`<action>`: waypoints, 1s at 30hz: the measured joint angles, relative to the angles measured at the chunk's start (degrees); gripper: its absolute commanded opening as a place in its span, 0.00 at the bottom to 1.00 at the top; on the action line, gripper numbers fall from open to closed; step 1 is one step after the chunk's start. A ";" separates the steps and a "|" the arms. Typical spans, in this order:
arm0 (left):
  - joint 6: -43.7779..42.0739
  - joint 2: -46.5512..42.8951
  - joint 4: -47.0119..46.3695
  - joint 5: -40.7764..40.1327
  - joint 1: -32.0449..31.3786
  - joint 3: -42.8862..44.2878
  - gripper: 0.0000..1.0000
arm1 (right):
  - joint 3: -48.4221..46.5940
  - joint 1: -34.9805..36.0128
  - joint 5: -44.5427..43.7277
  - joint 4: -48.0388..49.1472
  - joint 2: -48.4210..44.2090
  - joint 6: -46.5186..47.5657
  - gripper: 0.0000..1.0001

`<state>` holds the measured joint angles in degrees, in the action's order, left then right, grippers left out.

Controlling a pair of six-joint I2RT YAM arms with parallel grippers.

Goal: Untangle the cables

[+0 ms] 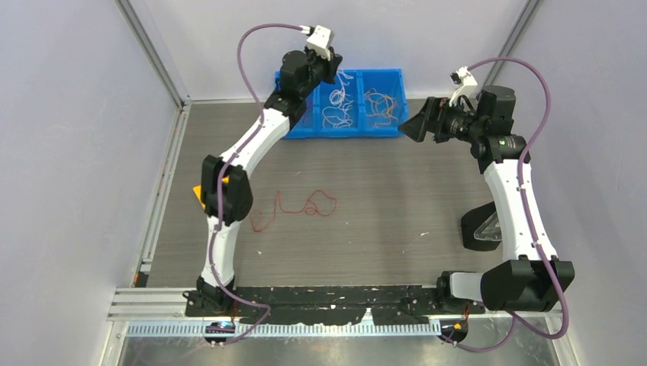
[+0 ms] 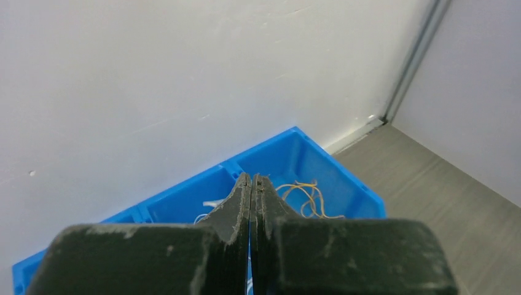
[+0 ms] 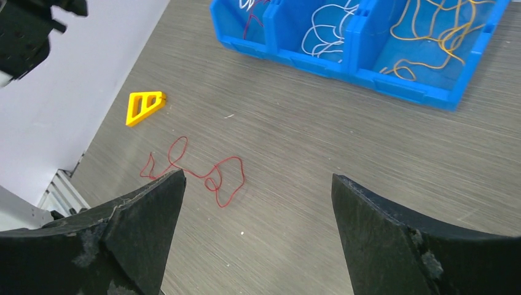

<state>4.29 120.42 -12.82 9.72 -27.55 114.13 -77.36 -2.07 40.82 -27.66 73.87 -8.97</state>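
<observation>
A single red wire (image 1: 284,207) lies loose in curls on the table left of centre; it also shows in the right wrist view (image 3: 195,174). A blue three-compartment bin (image 1: 343,131) at the back holds red wires (image 3: 252,18), white wires (image 1: 338,103) and yellow-orange wires (image 1: 379,107). My left gripper (image 1: 333,65) hovers above the bin's middle compartment, shut. My right gripper (image 1: 408,122) hangs beside the bin's right end, open wide and empty (image 3: 258,178), well above the table.
A yellow triangular piece (image 1: 198,194) lies at the left by the left arm, also in the right wrist view (image 3: 144,106). A black triangular object (image 1: 482,229) sits by the right arm. Walls and an aluminium frame enclose the table.
</observation>
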 measured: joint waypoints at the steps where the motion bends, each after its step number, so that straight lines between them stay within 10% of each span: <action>1: -0.02 2.58 0.52 -1.29 0.09 3.32 0.00 | 0.00 -0.22 -0.20 -0.59 -0.39 0.44 0.95; 7: -0.35 15.41 1.97 -3.30 0.52 18.38 0.00 | 0.00 -1.09 -1.38 -3.28 -0.87 1.95 0.95; 12: -2.62 22.75 1.88 -3.54 0.59 24.44 0.53 | -0.02 -1.18 -2.10 -4.92 -0.87 2.32 0.95; 18: -6.56 23.04 1.90 -4.61 1.03 21.14 0.67 | -0.20 -1.18 -2.12 -5.42 -0.83 2.69 0.95; 30: -13.75 -21.64 23.50 21.27 11.34 -17.40 0.96 | 0.13 -1.09 3.96 -7.63 3.78 10.80 0.95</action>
<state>-9.45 98.78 10.68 30.98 -16.21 96.73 -77.23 -3.16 44.77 -35.29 77.65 1.83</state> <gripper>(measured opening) 0.966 0.951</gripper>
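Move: The left hand, still gripping the white cable's end, is bound for the bin's middle compartment, about 11 cm ahead, 1 cm right and 30 cm below. The red-cable compartment is 11 cm ahead and 14 cm left of this hand, the yellow-cable one 11 cm ahead and 16 cm right. From the empty right hand, the loose red cable lies roughly 8 cm back, 32 cm left and 28 cm below; the middle compartment is 33 cm ahead, 19 cm left. Forward and down over the middle compartment, about 9 cm out and 10 cm lower, the left hand then opens its fingers and lets go of the white cable. Wide open, it swings back and left, rising again, its left side rolling up about 15 degrees. The open right hand sinks some 4 cm, mostly late, touching nothing. ##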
